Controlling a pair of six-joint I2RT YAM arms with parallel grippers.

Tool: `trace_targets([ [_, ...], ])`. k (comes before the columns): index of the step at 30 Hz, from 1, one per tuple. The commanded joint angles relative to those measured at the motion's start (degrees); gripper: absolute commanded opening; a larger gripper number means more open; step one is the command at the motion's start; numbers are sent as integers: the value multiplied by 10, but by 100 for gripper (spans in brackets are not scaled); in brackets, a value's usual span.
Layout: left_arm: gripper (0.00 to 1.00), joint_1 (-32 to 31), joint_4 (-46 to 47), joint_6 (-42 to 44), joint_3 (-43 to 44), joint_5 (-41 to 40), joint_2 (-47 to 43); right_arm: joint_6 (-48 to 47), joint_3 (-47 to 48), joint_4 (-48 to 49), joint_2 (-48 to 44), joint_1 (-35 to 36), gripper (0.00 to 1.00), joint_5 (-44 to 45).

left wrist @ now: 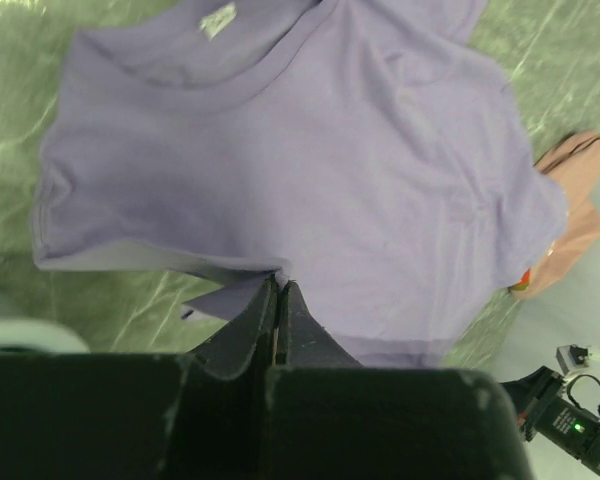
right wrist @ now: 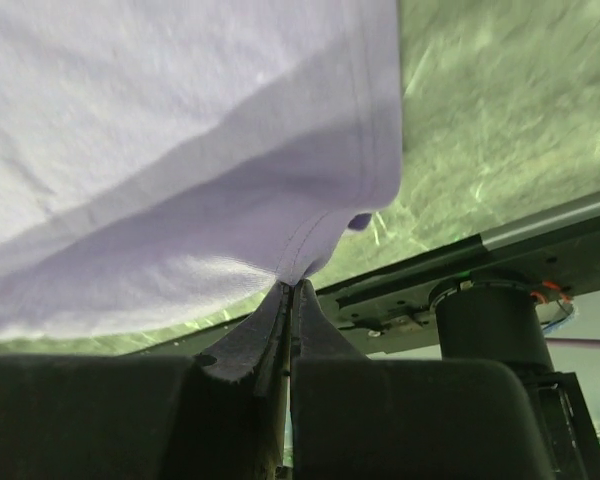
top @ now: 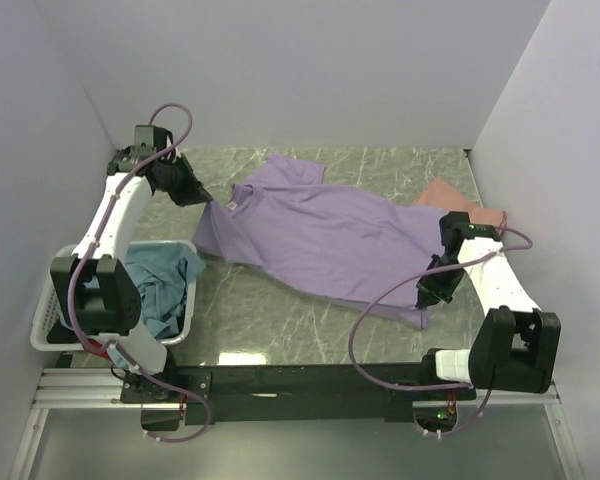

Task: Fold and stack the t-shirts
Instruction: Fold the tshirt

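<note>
The lavender-purple t-shirt (top: 320,235) lies spread across the middle of the green marbled table, collar toward the left. My left gripper (top: 208,200) is shut on its sleeve edge at the left; the wrist view shows the tips (left wrist: 280,285) pinching a fold of the purple cloth (left wrist: 300,150). My right gripper (top: 430,298) is shut on the hem corner at the near right. There the stitched hem (right wrist: 360,120) hangs lifted from the closed tips (right wrist: 292,283). A salmon-pink t-shirt (top: 450,195) lies at the back right, partly under the purple one. A teal-blue t-shirt (top: 165,280) sits in the basket.
The white slatted basket (top: 55,310) stands at the near left beside the left arm. White walls close in the table on three sides. A black rail (top: 310,380) with both arm bases runs along the near edge, and the right wrist view shows that rail (right wrist: 460,270).
</note>
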Motion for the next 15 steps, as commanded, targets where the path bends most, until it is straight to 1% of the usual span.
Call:
trace_targets([
  [1, 1, 0, 30, 8, 57, 21, 27, -21, 30, 27, 17, -24, 0, 11],
  [8, 0, -4, 37, 15, 104, 42, 87, -34, 38, 44, 44, -61, 0, 15],
  [15, 0, -16, 40, 19, 153, 49, 141, -43, 45, 61, 77, -78, 0, 18],
])
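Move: Both hands hold the t-shirt's near side up. From the left hand, the collar it goes towards lies about 9 cm ahead, 5 cm right and 16 cm below; the far sleeve is roughly 17 cm ahead and 17 cm right, the basket some 14 cm back and 23 cm left. The right hand's target, the middle of the hem, is about 12 cm ahead, 5 cm right and 6 cm below, with the orange shirt roughly 25 cm ahead and 11 cm right. Forward, slowing, go both shut grippers with the t-shirt's near edge still pinched between them. The left carries its end about 5 cm towards the collar, drifting slightly right and finally sinking a little; the right eases its hem corner forward and right, some 3 to 4 cm in all, sinking slightly towards the hem's middle. ##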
